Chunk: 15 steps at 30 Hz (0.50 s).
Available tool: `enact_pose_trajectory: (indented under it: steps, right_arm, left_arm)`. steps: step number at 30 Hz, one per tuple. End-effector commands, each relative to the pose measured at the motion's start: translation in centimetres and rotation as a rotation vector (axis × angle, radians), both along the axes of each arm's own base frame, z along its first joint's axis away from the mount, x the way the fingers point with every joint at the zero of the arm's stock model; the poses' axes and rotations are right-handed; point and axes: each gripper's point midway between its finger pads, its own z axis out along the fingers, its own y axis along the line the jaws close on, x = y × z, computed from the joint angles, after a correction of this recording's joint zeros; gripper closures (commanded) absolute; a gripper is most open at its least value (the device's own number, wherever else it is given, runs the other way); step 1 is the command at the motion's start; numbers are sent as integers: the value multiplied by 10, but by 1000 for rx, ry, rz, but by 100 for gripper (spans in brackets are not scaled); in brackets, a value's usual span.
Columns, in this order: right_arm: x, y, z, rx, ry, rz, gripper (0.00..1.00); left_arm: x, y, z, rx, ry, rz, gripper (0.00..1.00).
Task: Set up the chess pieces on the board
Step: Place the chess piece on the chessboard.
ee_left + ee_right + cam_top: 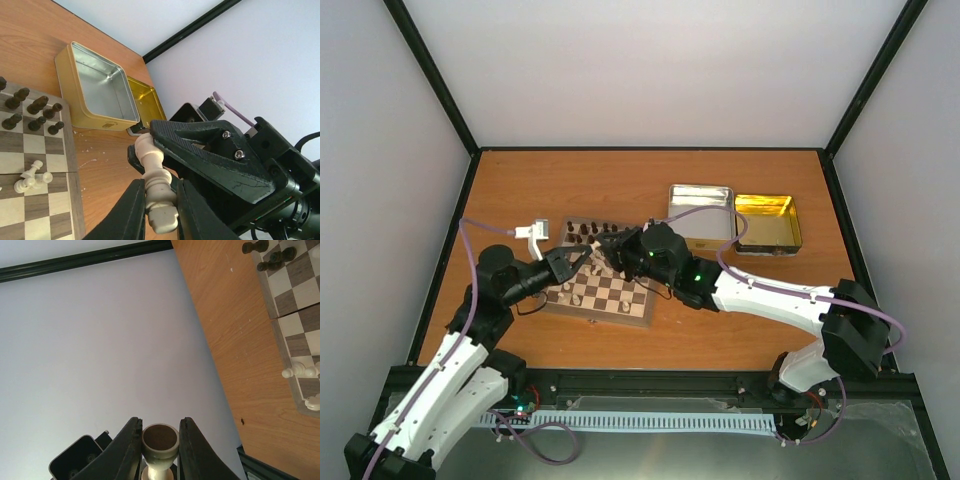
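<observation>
A cream chess piece hangs in the air between both grippers, above the far left part of the board. My left gripper is shut on its head end. My right gripper has its jaws tight around the piece's base, whose brown felt underside faces the right wrist camera. In the top view the left gripper and right gripper meet tip to tip. Several dark pieces stand along the board's far edge. A few cream pieces lie toppled on the board.
An open silver tin and an open gold tin sit on the table right of the board, behind the right arm. Black frame posts and pale walls enclose the wooden table.
</observation>
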Motion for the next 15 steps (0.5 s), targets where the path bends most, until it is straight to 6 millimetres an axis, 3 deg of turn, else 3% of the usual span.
enact_pose_trajectory:
  steps: [1,5,7,10,15]
  right_arm:
    - [1,0,0,-18,-10,2,81]
    - [4,-6,10,-117,-170,19,46]
    - [6,-13,10,-226,-281,43,34]
    - [5,-39,-14,-432,-338,54,27]
    - [0,-104,-54,-716,-334,-20,25]
  left_arm:
    - [3,5,22,31,-50,39,93]
    - [3,7,4,108,26,38,97]
    - [2,12,-9,191,74,44,98]
    - [0,24,-33,352,159,56,97]
    - [-10,27,-73,477,299,-13,96]
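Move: The chessboard I am to set the handed-over piece on lies under my left hand, its middle about 1 cm ahead and 25 cm down. From the left hand, a standing white piece is 6 cm back and 4 cm left, another 6 cm back and 6 cm right; the black rows' middle is 9 cm ahead, 2 cm right. The lying white heap is 3 cm ahead of my left hand and, from my right hand, 1 cm ahead, 3 cm left, 23 cm down. I open my right fingers wide, come free of the white piece's base end, and draw that hand right about 4 cm, also sinking some 2 cm, rolling and dipping its fingers. My left hand keeps its pinch on the piece's other end and heads down towards the board, drifting left, its fingers tipping down about 20 degrees. ##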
